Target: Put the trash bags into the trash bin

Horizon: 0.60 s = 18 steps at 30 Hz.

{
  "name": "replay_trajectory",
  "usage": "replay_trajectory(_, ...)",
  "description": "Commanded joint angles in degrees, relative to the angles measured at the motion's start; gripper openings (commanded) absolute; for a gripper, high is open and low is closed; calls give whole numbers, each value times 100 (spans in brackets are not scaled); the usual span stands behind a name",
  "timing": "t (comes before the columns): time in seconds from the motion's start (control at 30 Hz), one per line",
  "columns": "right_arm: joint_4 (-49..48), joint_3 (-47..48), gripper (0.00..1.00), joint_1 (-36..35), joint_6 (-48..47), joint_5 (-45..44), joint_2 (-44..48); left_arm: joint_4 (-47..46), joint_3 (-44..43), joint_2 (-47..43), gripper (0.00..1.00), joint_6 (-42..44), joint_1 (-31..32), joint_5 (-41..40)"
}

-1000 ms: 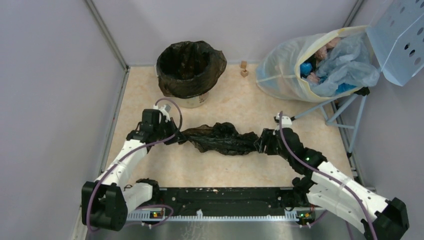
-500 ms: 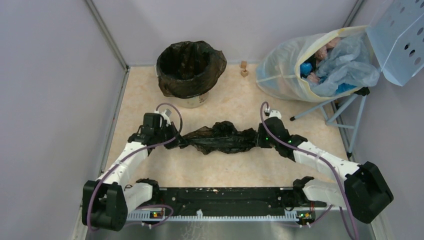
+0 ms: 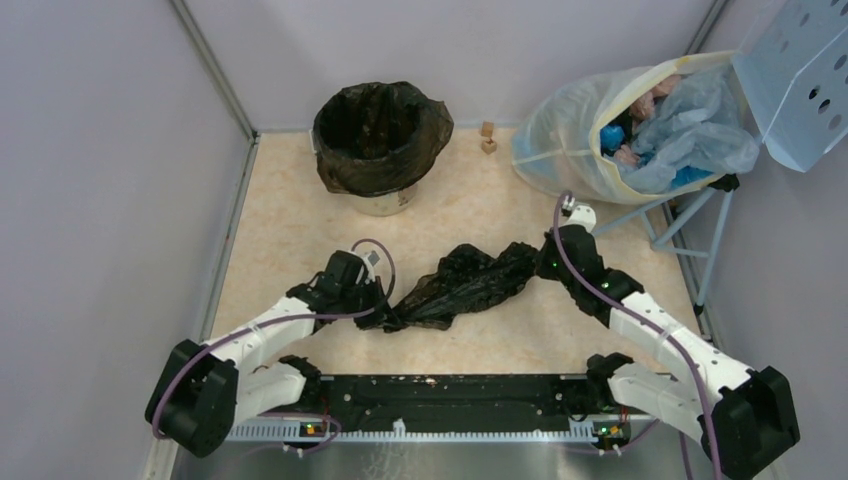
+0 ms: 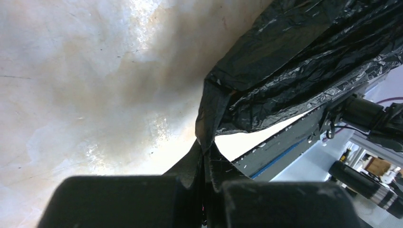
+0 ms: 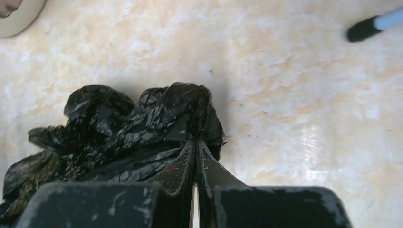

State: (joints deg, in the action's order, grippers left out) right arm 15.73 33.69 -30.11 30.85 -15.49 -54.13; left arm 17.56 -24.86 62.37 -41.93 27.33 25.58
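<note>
A wrinkled black trash bag (image 3: 465, 283) lies stretched slantwise across the beige floor, well short of the trash bin (image 3: 380, 140), a cream bucket with a black liner at the back. My left gripper (image 3: 380, 306) is shut on the bag's near left end; in the left wrist view its tips (image 4: 205, 148) pinch a fold of the film (image 4: 294, 61). My right gripper (image 3: 545, 262) is at the bag's far right end. The right wrist view shows its jaws (image 5: 196, 141) closed together on the bunched film (image 5: 119, 128). A sliver of the bin (image 5: 16, 16) shows top left.
A large translucent sack (image 3: 600, 135) full of rubbish leans at the back right, beside a perforated light-blue panel (image 3: 800, 70) on thin stand legs (image 3: 690, 215). Two small wooden blocks (image 3: 488, 138) sit near the back wall. A black rail (image 3: 440, 390) runs along the near edge.
The right gripper swung back to the bag's right end and closed on it. The left gripper moved nearer and rightward with its end, so the bag now lies slantwise.
</note>
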Motion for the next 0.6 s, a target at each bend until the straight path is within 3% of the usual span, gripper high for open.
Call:
replay_trajectory(0.0, 285, 179, 0, 164, 294, -709, 209, -60, 77, -221, 0, -115, 219, -433)
replay_trajectory(0.17, 60, 114, 0, 181, 210, -263, 225, 345, -263, -274, 7, 39, 530, -236)
replay_trajectory(0.27, 163, 195, 3, 189, 76, -150, 115, 763, -641, -442, 30, 222, 703, -460)
replay_trajectory(0.33, 288, 258, 11, 196, 23, -239, 59, 1072, -888, -599, 59, 339, 725, -689)
replay_trajectory(0.37, 335, 279, 18, 210, 12, -304, 38, 1254, -1042, -656, 69, 410, 719, -877)
replay_trajectory(0.4, 400, 294, 33, 227, 49, -400, 27, 1459, -1234, -676, 77, 474, 721, -1174)
replay_trajectory(0.43, 454, 297, 50, 245, 101, -471, 22, 1647, -1490, -668, 83, 548, 719, -1348)
replay_trajectory(0.47, 462, 287, 56, 261, 117, -473, 34, 1757, -1691, -640, 86, 622, 720, -1480)
replay_trajectory(0.57, 405, 221, 59, 336, 139, -348, 92, 1974, -2231, -479, 90, 808, 716, -1795)
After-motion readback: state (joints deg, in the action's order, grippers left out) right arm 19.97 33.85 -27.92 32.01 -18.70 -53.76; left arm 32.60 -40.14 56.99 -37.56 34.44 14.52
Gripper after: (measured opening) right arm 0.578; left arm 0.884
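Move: Stretched between both closed grippers, the black trash bag has its middle about 14 cm to the right of the left hand and 7 cm ahead, near its height. From the right hand that middle lies some 15 cm left, 4 cm back and 5 cm lower. The black-lined bin stands roughly 27 cm straight ahead of the left hand; the clear sack is about 23 cm ahead and 17 cm right of the right hand. Letting go of the trash bag's two ends, both grippers spread wide. The left first edges back barely 2 cm, opens, then climbs quickly some 7 cm clear of its end, swinging slightly forward and tipping its fingers upward by about 10 degrees. The right draws about 2 cm to its right, still closed at first, then opens and sinks slightly over its end. ##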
